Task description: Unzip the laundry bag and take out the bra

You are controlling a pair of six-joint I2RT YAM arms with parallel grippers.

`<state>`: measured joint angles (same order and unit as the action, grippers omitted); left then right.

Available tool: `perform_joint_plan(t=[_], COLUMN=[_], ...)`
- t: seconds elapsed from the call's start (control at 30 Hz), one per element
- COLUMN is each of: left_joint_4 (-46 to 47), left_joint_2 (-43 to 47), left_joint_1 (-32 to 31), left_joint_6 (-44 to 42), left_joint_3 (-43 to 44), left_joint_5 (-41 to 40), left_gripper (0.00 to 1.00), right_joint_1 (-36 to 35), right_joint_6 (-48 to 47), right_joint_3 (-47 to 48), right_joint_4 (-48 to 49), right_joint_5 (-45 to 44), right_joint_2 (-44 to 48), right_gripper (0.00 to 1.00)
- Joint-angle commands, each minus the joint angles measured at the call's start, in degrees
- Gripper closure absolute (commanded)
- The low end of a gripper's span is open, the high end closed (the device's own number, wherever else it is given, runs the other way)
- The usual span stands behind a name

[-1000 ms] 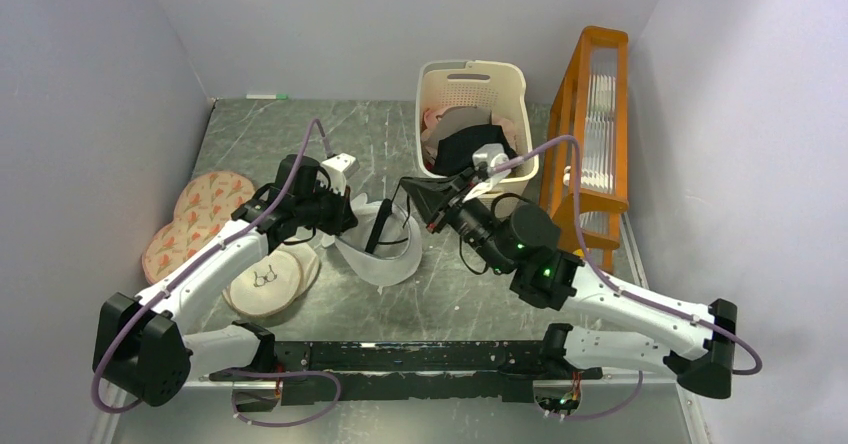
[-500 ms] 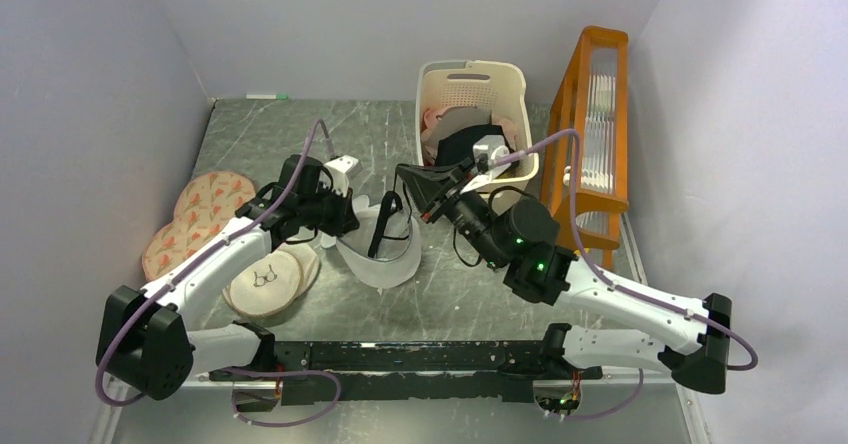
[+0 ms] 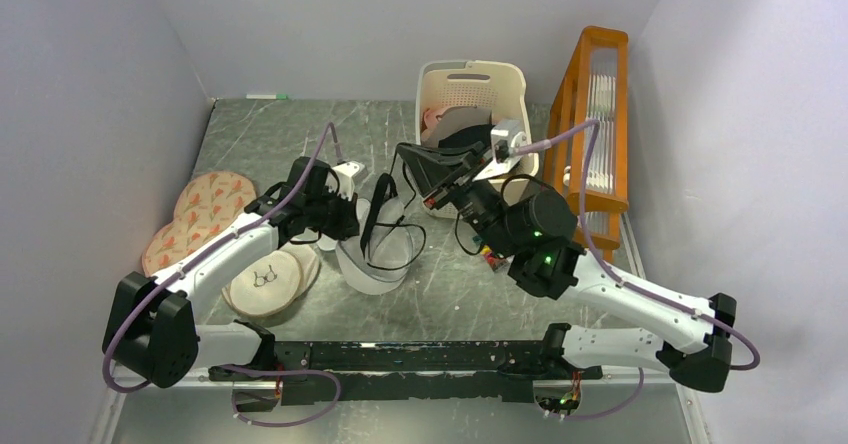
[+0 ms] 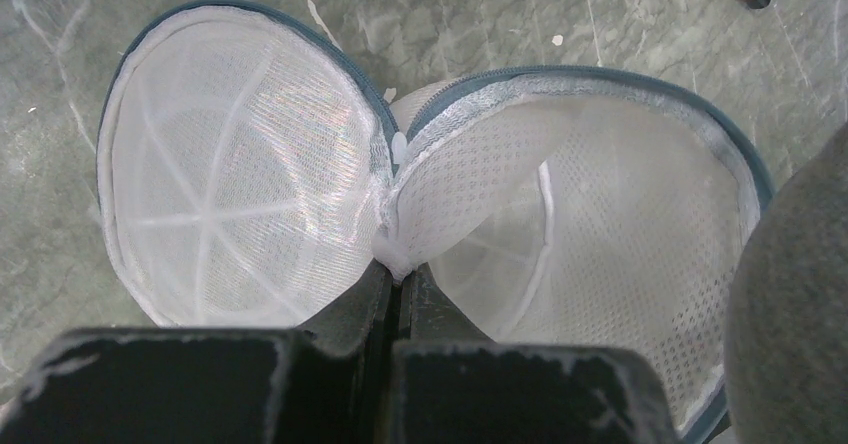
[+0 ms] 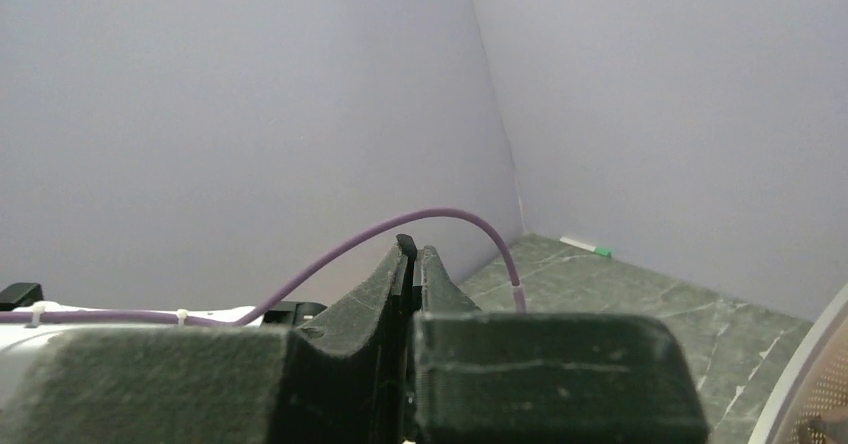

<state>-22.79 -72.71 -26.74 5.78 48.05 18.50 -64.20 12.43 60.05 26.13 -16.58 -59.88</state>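
The laundry bag (image 3: pixel 378 264) lies unzipped on the table, its two white mesh halves spread like a clamshell; both halves look empty in the left wrist view (image 4: pixel 560 204). My left gripper (image 3: pixel 338 216) is shut on the bag's mesh where the halves join (image 4: pixel 400 266). My right gripper (image 3: pixel 404 151) is shut and raised above the bag. The black bra (image 3: pixel 378 212) hangs from its tip by a strap, its lower end dangling over the bag's opening. In the right wrist view a sliver of black strap shows between the fingertips (image 5: pixel 405 246).
A cream slatted basket (image 3: pixel 445 76) with a grey-brown garment stands at the back. An orange rack (image 3: pixel 597 114) stands to the right. Pink patterned pads (image 3: pixel 200 209) and cream round pads (image 3: pixel 265 282) lie at the left. A green-capped marker (image 3: pixel 266 96) lies by the back wall.
My right gripper has risen straight up, lifting the bra up out of the bag. My left gripper has kept its hold on the bag and shifted slightly.
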Motion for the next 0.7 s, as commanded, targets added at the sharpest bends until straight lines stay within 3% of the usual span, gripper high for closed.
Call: perform_joint_plan(t=[0.0,0.13,0.3,0.5,0.67], left_joint_4=[-0.3,-0.6,-1.0,-0.1,0.8], left_joint_2=[1.0,0.6,1.0,4.8,6.7], left_joint_1=[-0.6,-0.8,-0.8,-0.7,-0.8], left_joint_6=[-0.7,-1.0,-1.0,-0.7,-0.9], left_joint_3=[1.4,2.1,2.3,1.0,1.1], left_joint_5=[-0.3,0.1,-0.6,-2.3,-2.0], left_gripper=[0.92,0.87,0.72,0.40,0.21], right_joint_1=[0.0,0.0,0.0,0.0,0.0], right_joint_6=[1.2,0.1,-2.3,-2.6,-7.5], right_joint_3=[-3.7,-6.5,-5.2,-7.3,-5.2], right_joint_4=[3.5,3.5,-0.3,-3.2,-3.8], right_joint_5=[-0.6,-5.0,-9.5,-14.7,-19.6], right_joint_2=[4.2,8.3,10.4,11.6,9.0], right_gripper=[1.00,1.00,1.00,1.00,1.00])
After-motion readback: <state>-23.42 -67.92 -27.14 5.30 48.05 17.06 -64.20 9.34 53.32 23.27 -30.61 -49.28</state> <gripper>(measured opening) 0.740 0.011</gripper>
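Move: The right hand holds the bra, which hangs some 20 cm below and 3 cm to its left. From there the laundry basket's middle is about 25 cm ahead, 16 cm right and 35 cm down; the laundry bag lies 4 cm ahead, 4 cm left and 40 cm down. The left hand still pinches the bag's rim; the bag's middle is some 5 cm right, 2 cm back and 4 cm below. Right hand carries the bra about 7 cm right; left fingers open off the bag's rim, then rise 2 cm. ##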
